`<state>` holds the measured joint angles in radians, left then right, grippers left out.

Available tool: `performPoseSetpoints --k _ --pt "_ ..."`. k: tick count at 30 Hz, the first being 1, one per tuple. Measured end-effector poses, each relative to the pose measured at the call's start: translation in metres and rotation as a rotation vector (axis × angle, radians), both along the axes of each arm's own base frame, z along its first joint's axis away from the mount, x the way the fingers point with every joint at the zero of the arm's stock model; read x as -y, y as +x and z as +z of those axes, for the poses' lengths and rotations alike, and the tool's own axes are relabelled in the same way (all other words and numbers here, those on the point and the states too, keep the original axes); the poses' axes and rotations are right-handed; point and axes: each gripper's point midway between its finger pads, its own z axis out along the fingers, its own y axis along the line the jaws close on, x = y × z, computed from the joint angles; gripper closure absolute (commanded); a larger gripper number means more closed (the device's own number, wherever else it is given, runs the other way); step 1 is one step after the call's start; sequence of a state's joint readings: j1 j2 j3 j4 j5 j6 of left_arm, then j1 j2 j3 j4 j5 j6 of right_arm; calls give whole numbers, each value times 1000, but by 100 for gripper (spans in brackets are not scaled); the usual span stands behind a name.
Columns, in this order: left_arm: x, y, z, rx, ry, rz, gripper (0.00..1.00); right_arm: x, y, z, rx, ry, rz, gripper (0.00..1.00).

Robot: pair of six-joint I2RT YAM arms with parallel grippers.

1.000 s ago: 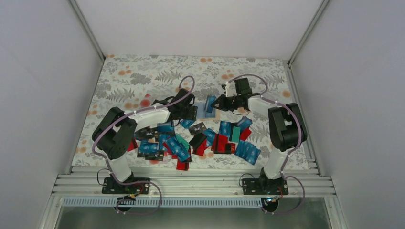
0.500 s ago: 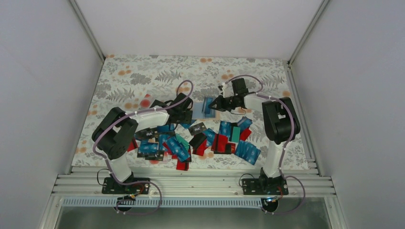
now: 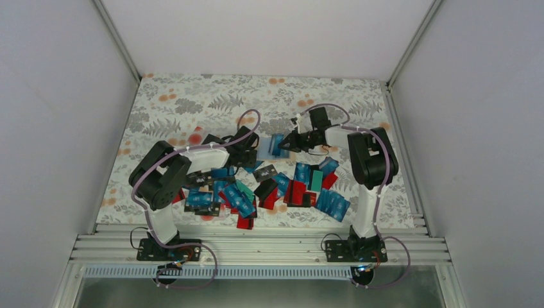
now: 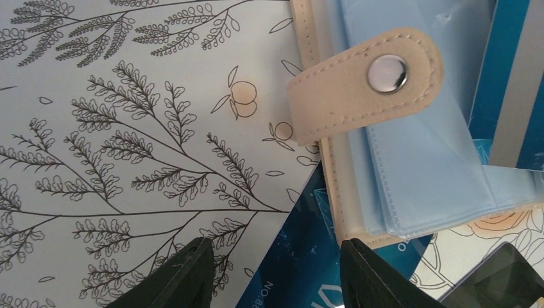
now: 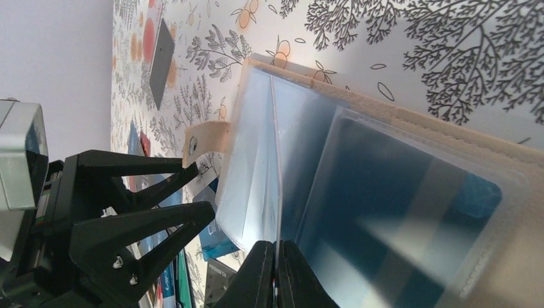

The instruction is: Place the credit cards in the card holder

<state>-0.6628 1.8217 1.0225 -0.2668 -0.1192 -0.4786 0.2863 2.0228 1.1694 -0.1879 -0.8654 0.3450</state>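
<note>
The card holder (image 3: 272,146) lies open on the floral cloth, beige with pale blue clear sleeves and a snap strap (image 4: 362,80). My right gripper (image 5: 276,269) is shut on a blue card, holding it upright over the sleeves; another shows inside the sleeve beside it. My left gripper (image 4: 276,273) hovers at the holder's corner, jaws apart over a loose blue card (image 4: 308,256), one fingertip (image 4: 369,269) next to the beige edge (image 4: 328,186). Many credit cards (image 3: 256,189), blue, red, black and teal, lie heaped nearer the arms.
A red card (image 3: 195,136) lies right of the left arm, and a grey card (image 5: 160,54) lies farther back on the cloth. White walls close in three sides. Aluminium rails (image 3: 256,247) run along the near edge.
The left gripper's jaws have narrowed and it has drawn back slightly. The right gripper has moved a little left with the card, and the holder has shifted left with it.
</note>
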Motion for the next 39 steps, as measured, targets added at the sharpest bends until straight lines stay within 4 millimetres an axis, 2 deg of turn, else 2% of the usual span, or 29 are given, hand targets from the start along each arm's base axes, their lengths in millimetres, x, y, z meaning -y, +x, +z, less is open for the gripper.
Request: performPoseSetpoints --k 11,30,39 --pt "8 3 1 15 -27 -34 63 -10 5 -5 -51 54 37 96" --pt "15 3 -1 14 -41 -76 69 -24 -4 -14 -147 116 118 96" --pt "17 2 0 14 -46 -99 70 -36 -2 -12 -145 123 154 96"
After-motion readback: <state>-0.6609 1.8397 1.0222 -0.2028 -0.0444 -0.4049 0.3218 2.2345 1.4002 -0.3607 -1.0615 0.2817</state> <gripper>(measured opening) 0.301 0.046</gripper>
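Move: My right hand still pinches a clear sleeve page. The card holder's left half, where this page is going, lies about 5 cm to its left, 2 cm ahead and 3 cm below. From my left hand, the holder's near left corner is roughly 2 cm right and 1 cm ahead, the clasp flap about 5 cm ahead and 3 cm right. A blue card lies almost right under that hand; a black card is some 5 cm back and 5 cm right. Keeping the page edge pinched in my shut right fingers, I carry it left across the holder by about 3.5 cm, sinking about 1 cm and turning the wrist some 10 degrees counter-clockwise while it tilts over. My left hand eases about 1.5 cm right, to the holder's near left corner, and narrows its fingers from half open to about a third, one either side of the corner. ##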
